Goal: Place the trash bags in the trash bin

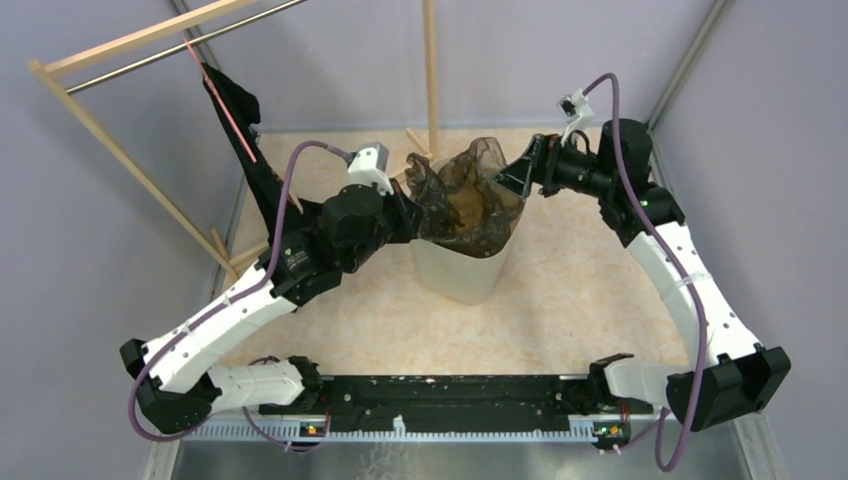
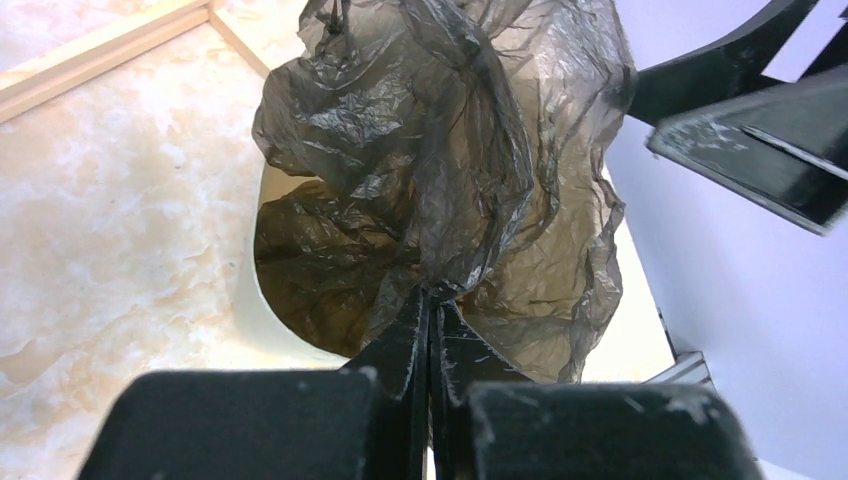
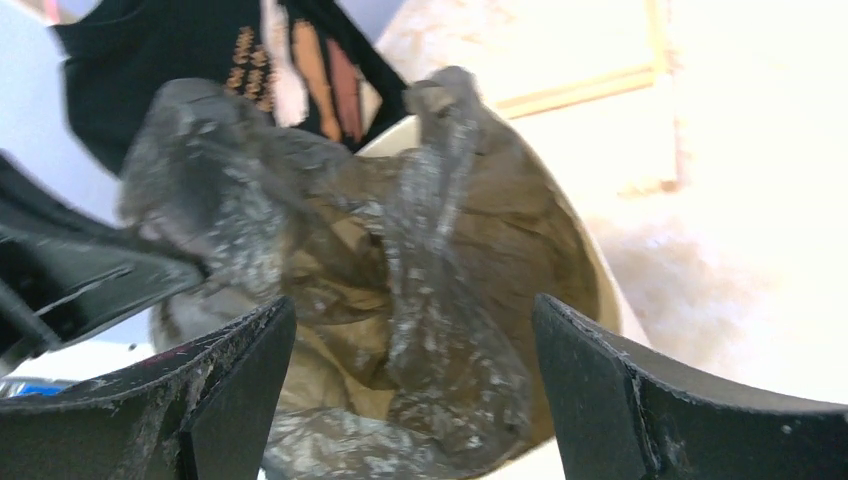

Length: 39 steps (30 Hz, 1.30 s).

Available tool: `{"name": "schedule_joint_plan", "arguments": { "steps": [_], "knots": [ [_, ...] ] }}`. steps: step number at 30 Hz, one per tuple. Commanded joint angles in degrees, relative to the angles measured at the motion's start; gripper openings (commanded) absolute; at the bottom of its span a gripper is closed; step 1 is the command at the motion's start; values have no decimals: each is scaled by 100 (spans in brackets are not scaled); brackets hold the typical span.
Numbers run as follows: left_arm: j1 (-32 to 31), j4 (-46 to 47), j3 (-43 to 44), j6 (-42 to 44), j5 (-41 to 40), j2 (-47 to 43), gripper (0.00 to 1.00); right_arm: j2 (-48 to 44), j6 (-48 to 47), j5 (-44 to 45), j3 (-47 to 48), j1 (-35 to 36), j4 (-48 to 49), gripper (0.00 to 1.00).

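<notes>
A cream trash bin point(image 1: 462, 272) stands mid-table. A thin, dark translucent trash bag point(image 1: 468, 190) is draped into its mouth and bunches up above the rim. My left gripper point(image 1: 412, 218) is at the bin's left rim, shut on a pinched fold of the trash bag point(image 2: 440, 180), as its own view shows point(image 2: 432, 292). My right gripper point(image 1: 515, 172) hangs open just off the bin's right rim. The trash bag point(image 3: 400, 300) lies beyond its tips point(image 3: 415, 330), with nothing gripped. The bin's rim point(image 3: 595, 270) shows behind the bag.
A wooden rack point(image 1: 150, 60) stands at the back left with a black garment point(image 1: 240, 130) hanging from it. A wooden post point(image 1: 431, 70) rises behind the bin. Grey walls close in the marbled tabletop point(image 1: 580, 290) on both sides.
</notes>
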Motion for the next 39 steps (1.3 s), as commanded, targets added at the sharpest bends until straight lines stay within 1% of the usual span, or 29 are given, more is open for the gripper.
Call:
{"name": "schedule_joint_plan", "arguments": {
  "steps": [1, 5, 9, 12, 18, 19, 22, 25, 26, 28, 31, 34, 39],
  "knots": [
    [32, 381, -133, -82, 171, -202, 0, -331, -52, 1166, 8, 5, -418, 86],
    [68, 455, -313, -136, 255, -319, 0, -652, -46, 1441, -397, 5, -347, 81],
    [78, 571, -484, -205, 365, -445, 0, -659, -5, 1363, -576, 4, -158, 70],
    [78, 589, -557, -230, 375, -501, 0, -599, -10, 1342, -706, 5, 228, 61],
    [87, 609, -639, -294, 480, -559, 0, -382, 176, 700, -861, 3, 751, 52],
    [87, 613, -660, -304, 483, -576, 0, -380, 197, 707, -896, 5, 790, 47],
    [87, 596, -724, -325, 491, -635, 0, -411, 243, 936, -879, 5, 699, 29],
    [87, 574, -854, -414, 554, -738, 0, -552, 394, 1362, -784, 5, 334, 4],
    [87, 578, -921, -455, 598, -795, 0, -618, 446, 1514, -762, 5, 138, 0],
    [87, 526, -1055, -554, 660, -920, 0, -797, 499, 1635, -811, 5, -99, 0],
    [93, 413, -1322, -707, 656, -1161, 0, -1076, 593, 1564, -928, 5, -380, 0],
    [96, 368, -1581, -866, 564, -1345, 0, -1300, 626, 1370, -1070, 10, -507, 0],
    [96, 390, -1877, -1050, 606, -1492, 0, -1567, 583, 1340, -1385, 5, -731, 0]
  ]
}}
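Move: The trash bag's free right edge hangs roughly 2 cm to the right of the open right hand, 1 cm ahead and 4 cm below. From that hand the trash bin's middle is about 2 cm ahead, 6 cm left and 23 cm down. The left hand already pinches the bag's left edge; from it the bin's middle lies some 6 cm ahead, 7 cm right and 23 cm down. The bag's loose right edge is taken by the right hand, which swings about 3 cm right and 4 cm down onto it, turning some 15 degrees clockwise and shutting its fingers, then draws it back about 4 cm and a little right. The left hand keeps its pinch and, mostly late, pulls the left edge down, back and slightly left, towards the bin's near-left side. ##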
